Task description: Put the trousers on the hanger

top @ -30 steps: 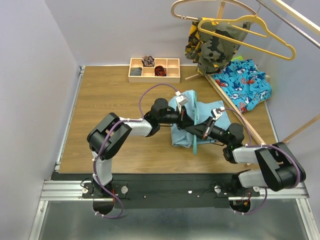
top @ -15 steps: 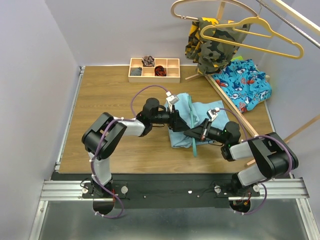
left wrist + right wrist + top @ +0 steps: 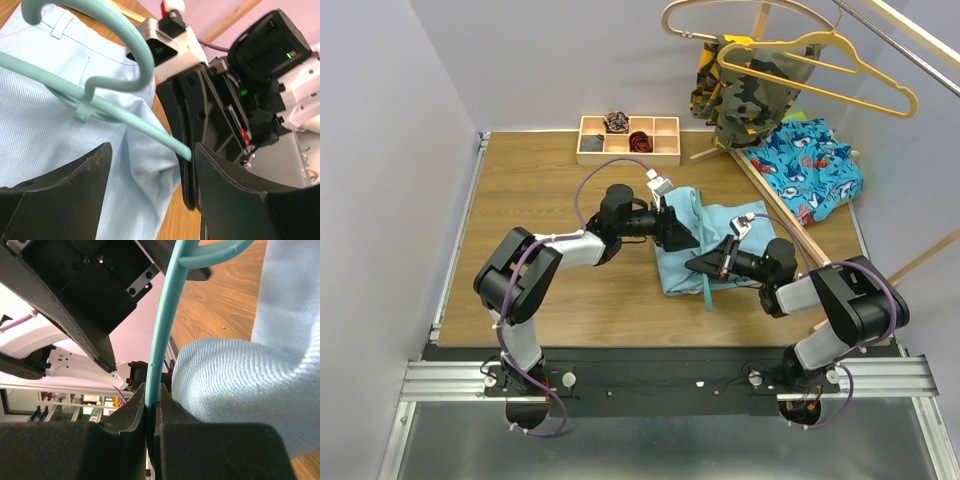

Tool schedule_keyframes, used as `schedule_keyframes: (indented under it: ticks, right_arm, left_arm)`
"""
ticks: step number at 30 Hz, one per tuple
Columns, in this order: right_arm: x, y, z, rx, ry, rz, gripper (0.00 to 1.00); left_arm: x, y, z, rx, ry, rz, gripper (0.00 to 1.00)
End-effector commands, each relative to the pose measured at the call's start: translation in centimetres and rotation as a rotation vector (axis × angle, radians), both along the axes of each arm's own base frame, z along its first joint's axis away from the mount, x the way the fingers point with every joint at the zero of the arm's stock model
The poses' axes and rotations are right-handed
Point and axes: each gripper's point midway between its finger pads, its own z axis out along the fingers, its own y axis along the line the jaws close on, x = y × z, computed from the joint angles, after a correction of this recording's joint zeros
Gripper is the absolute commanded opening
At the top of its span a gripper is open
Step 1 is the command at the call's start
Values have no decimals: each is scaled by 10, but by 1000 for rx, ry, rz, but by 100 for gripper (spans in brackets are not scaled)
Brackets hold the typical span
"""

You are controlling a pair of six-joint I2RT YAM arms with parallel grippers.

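The light blue trousers [image 3: 718,222] lie wrinkled on the wooden table, right of centre. Across them lies the teal hanger [image 3: 708,292], with its hook end toward the far side. My right gripper [image 3: 698,264] is shut on the hanger's thin bar, and in the right wrist view [image 3: 152,395] the bar [image 3: 167,315] runs straight up out of the pinched pads beside a fold of trousers [image 3: 240,385]. My left gripper [image 3: 678,234] stands open just above the trousers' left edge. Its wrist view [image 3: 152,150] shows cloth [image 3: 40,130] and the hanger's bar [image 3: 100,102] between the spread fingers, touching neither.
A wooden compartment tray [image 3: 627,140] sits at the back. A camouflage garment [image 3: 740,85], a yellow hanger [image 3: 820,60] and a pale wooden hanger [image 3: 720,15] hang at the back right. Shark-print cloth [image 3: 805,170] lies below them, beside a slanting wooden slat [image 3: 790,220].
My left gripper has opened and drawn back to the left. The right gripper has kept its hold on the hanger and shifted slightly down.
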Motion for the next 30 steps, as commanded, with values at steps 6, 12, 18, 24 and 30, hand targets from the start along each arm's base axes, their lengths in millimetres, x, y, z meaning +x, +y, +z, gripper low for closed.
schedule_keyframes:
  ticks: [6, 12, 18, 24, 30]
  right_arm:
    - [0, 5, -1, -5, -28, 53, 1]
    - [0, 7, -2, -7, -31, 74, 1]
    - [0, 8, -7, -12, -19, 77, 1]
    - [-1, 7, -11, -17, -3, 74, 1]
    - [-3, 6, -10, -17, 0, 63, 14]
  left_arm:
    - [7, -29, -22, 36, 99, 35, 76]
    - [7, -44, -32, 40, 217, 58, 75]
    - [13, -40, -44, 94, 295, 120, 51]
    - [11, -39, -52, 126, 340, 126, 16]
    - [11, -31, -65, 177, 395, 164, 0]
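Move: About 4 cm to the left hand's right, level with it front to back and some 3 cm below, is the hanger's bar, already pinched by the right gripper. That gripper is about 6 cm back and 3 cm to the right of the left hand, some 3 below. The folded trousers' middle lies some 6 cm to the left hand's right, level front to back, 8 cm below. From the right hand, the bar's free stretch is about 6 cm ahead, straight on, level in height. Reaching right and down with open fingers, the left hand travels about 4.5 cm towards the hanger's bar and 3 cm lower, then shuts its fingers on the bar just beyond the right gripper, rolling some 25 degrees about its finger line so its top leans forward. The right hand keeps its pinch and sinks about 2 cm. ##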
